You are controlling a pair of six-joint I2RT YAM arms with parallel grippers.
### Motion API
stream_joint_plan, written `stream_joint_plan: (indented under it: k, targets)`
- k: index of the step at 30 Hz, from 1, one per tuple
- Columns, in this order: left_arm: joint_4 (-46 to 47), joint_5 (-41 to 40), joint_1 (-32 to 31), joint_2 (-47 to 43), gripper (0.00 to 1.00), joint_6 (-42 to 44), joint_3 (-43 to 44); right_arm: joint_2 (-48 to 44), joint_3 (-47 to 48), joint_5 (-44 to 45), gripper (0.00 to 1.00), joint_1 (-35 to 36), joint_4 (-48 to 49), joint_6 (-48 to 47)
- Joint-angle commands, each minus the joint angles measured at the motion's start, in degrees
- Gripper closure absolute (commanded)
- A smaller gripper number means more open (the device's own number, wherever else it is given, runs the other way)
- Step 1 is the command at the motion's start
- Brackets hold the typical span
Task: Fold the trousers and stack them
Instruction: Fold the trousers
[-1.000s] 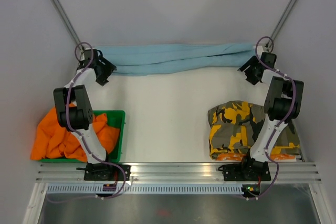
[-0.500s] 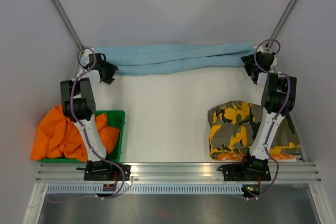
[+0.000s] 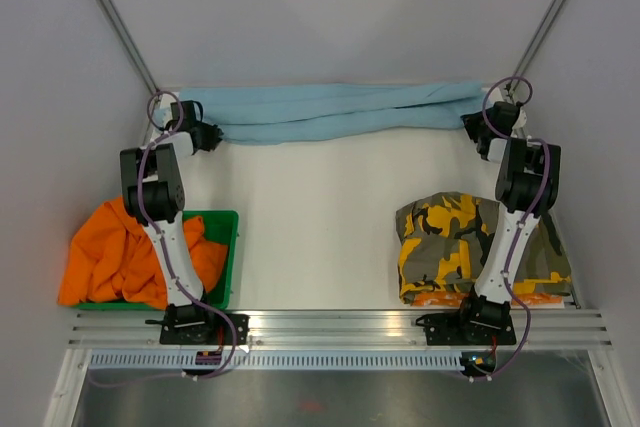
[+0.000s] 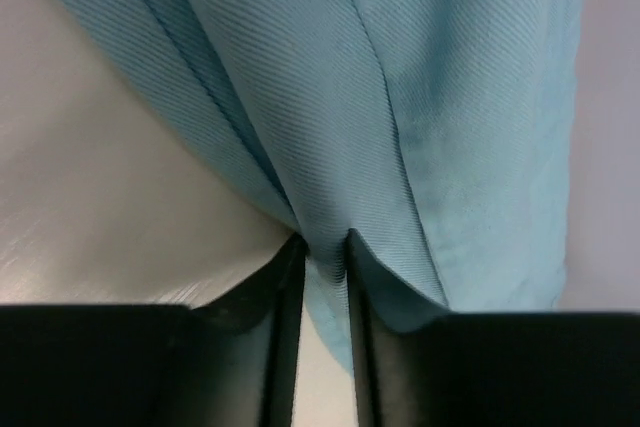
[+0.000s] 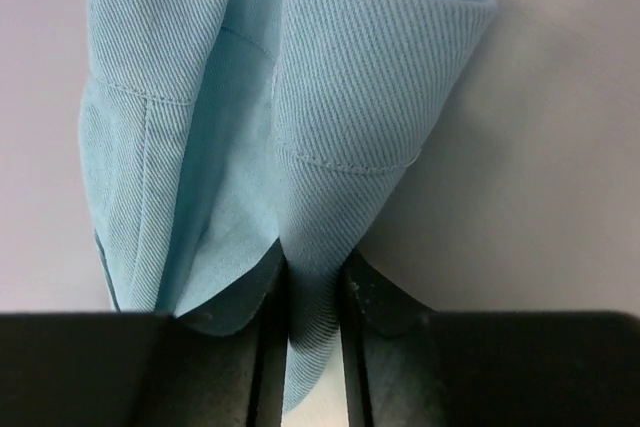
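The light-blue trousers (image 3: pixel 330 112) lie stretched in a long band across the far edge of the table. My left gripper (image 3: pixel 208 134) is at their left end, shut on a fold of the blue cloth (image 4: pixel 325 257) pinched between its black fingers. At the right end my right gripper (image 3: pixel 478 130) is shut on a cuffed leg end (image 5: pixel 315 297). Both cuffs (image 5: pixel 360 77) stand up in front of the right fingers. Folded camouflage trousers (image 3: pixel 450 247) lie at the near right. Orange trousers (image 3: pixel 105 267) spill over a green bin.
The green bin (image 3: pixel 228 247) stands at the near left beside the left arm's base. White walls close in the table at the back and sides. A metal rail (image 3: pixel 340 325) runs along the near edge. The white tabletop (image 3: pixel 310 217) lies between bin and camouflage pile.
Both grippers have come down onto the ends of the blue trousers and closed on the cloth. The trousers have hardly moved.
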Motion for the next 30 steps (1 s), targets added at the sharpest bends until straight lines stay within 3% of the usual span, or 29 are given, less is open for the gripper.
stream_joint_plan:
  k: [1,2,3,6,11,14,23,28,30]
  targets:
    - [-2.92,-1.27,0.01,2.91,0.72,-0.89,1.57,2.74,3.33,0.47,0.73,-0.16,-2.39,-1.45]
    - [-3.53,-1.36,0.01,2.83,0.87,-0.72,1.75,3.09,3.77,0.29,0.76,-0.16,-2.91,-1.62]
    - [-3.71,-1.53,0.01,2.83,0.94,-0.37,1.75,3.18,4.03,0.2,0.84,-0.07,-3.0,-1.89]
    - [-5.47,-1.71,-0.08,1.78,0.98,0.77,1.84,2.3,3.42,-0.06,1.0,-0.07,-3.97,-2.67]
    - [-8.37,-2.23,0.1,-5.32,0.98,6.48,-0.7,-5.95,-2.8,1.86,1.0,-0.33,-6.44,-6.63]
    - [-10.57,-4.59,0.1,-11.64,0.98,10.26,-4.65,-12.98,-12.62,2.66,1.0,-1.38,-6.0,-7.16]
    - [-12.33,-6.1,0.1,-28.89,0.98,15.02,-24.16,-33.72,-35.31,2.84,1.0,-4.99,-9.76,-9.52]
    - [-12.68,-6.98,0.1,-34.69,0.98,16.07,-30.85,-41.11,-38.15,5.03,1.0,-5.6,-18.71,-15.5]
    - [-13.73,-6.89,0.1,-35.31,0.98,17.04,-30.94,-42.34,-37.54,5.21,0.91,-5.6,-20.75,-17.78]
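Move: The trousers lie as a long folded strip near the far side of the table. The left end of their near edge is between the left fingers, and the right end of that edge between the right fingers. Their middle is about 8 cm ahead and 39 cm right of the left hand. The green tray sits roughly 38 cm back and 6 cm left of the left hand. The camouflage pile is about 40 cm back and 6 cm left of the right hand. The trousers' near edge is pinched at both ends as the two grippers, already partly closed, shut the rest of the way. Then both hands drag it straight back towards the robot, the left about 18 cm towards the tray and the right some 20 cm towards the camouflage pile, rising only a little and tipping their fingers further down by 10 to 15 degrees. ##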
